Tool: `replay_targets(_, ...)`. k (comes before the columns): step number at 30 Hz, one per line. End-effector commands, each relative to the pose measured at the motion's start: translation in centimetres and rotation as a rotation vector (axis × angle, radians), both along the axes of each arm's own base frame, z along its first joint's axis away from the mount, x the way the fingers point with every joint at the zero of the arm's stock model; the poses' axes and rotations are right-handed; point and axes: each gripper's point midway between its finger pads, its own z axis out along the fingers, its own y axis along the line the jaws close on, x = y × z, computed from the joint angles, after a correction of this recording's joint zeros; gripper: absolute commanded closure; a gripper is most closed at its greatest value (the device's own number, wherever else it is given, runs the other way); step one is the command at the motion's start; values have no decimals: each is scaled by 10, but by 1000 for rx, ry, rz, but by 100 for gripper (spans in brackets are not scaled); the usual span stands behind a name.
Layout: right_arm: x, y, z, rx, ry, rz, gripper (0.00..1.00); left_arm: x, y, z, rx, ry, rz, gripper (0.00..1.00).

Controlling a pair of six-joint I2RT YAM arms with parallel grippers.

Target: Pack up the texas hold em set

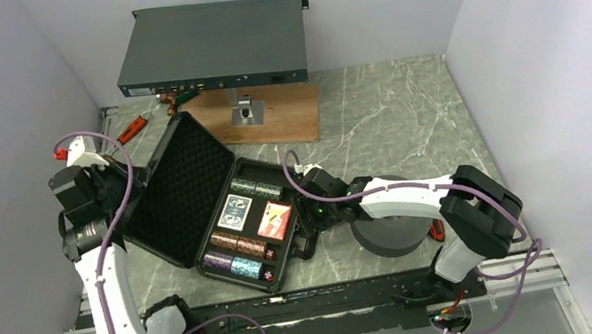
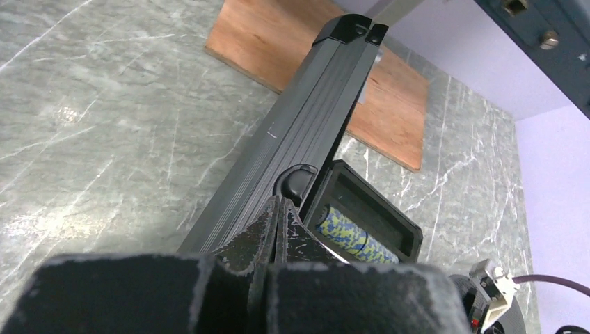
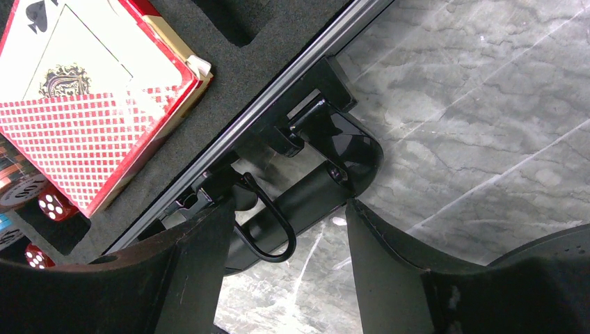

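The black briefcase (image 1: pixel 267 281) lies open mid-table. Its foam-lined lid (image 1: pixel 179 185) stands tilted up on the left. In the base are chip stacks (image 1: pixel 238 246), a blue card deck (image 1: pixel 236 211), a red card deck (image 1: pixel 275 220) and red dice (image 3: pixel 52 205). My left gripper (image 1: pixel 122 178) is shut on nothing, its tips (image 2: pixel 282 203) against the outer side of the lid (image 2: pixel 306 118); a blue-yellow chip stack (image 2: pixel 348 236) shows beyond. My right gripper (image 1: pixel 306 224) is open at the case's front, its fingers (image 3: pixel 289 209) either side of the black handle (image 3: pixel 306 198). The red card deck (image 3: pixel 83 104) is to the right of the blue one.
A flat grey rack-mount box (image 1: pixel 210 46) sits on a stand over a wooden board (image 1: pixel 266 113) at the back. A dark foam ring (image 1: pixel 393 237) lies under my right arm. Red-handled tools (image 1: pixel 132 128) lie at back left. Walls close in left, right and behind.
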Motion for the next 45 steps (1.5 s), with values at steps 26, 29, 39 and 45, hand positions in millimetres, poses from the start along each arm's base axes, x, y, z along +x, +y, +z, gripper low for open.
replay_targets(26,22,27,25,104,-86,-10,37,-8,-86,31,-34,-161,-383,99)
replay_targets(29,23,28,26,108,-87,-11,37,-14,-93,34,-32,-175,-417,99)
replay_targets(39,20,27,23,108,-75,-12,37,-27,-106,18,-49,-135,-456,99)
replay_targets(45,20,24,26,103,-80,-17,37,-30,-123,10,-79,-120,-499,99)
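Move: The case lid stands half raised at the closed left fingers, its middle some 5 cm to their right, 2 cm back and 11 cm below. In the open tray about 22 cm below that hand, the blue card deck lies 14 cm right and 4 cm back, the red deck 23 cm right and 8 cm back. The lid's middle is roughly 27 cm left of the right hand, 8 cm ahead and 10 cm above; the case handle sits just beneath the right fingers. Bring the left gripper about 10 cm to the right, rising some 3 cm, with its closed tips still against the lid's outer side near the latch recess, pushing the lid up over its hinge. Pause briefly early on, then swing on, drawing slightly back late, while turning the wrist about 25 degrees clockwise and tipping the fingers up a little. Keep the right gripper still, part-open astride the handle. ##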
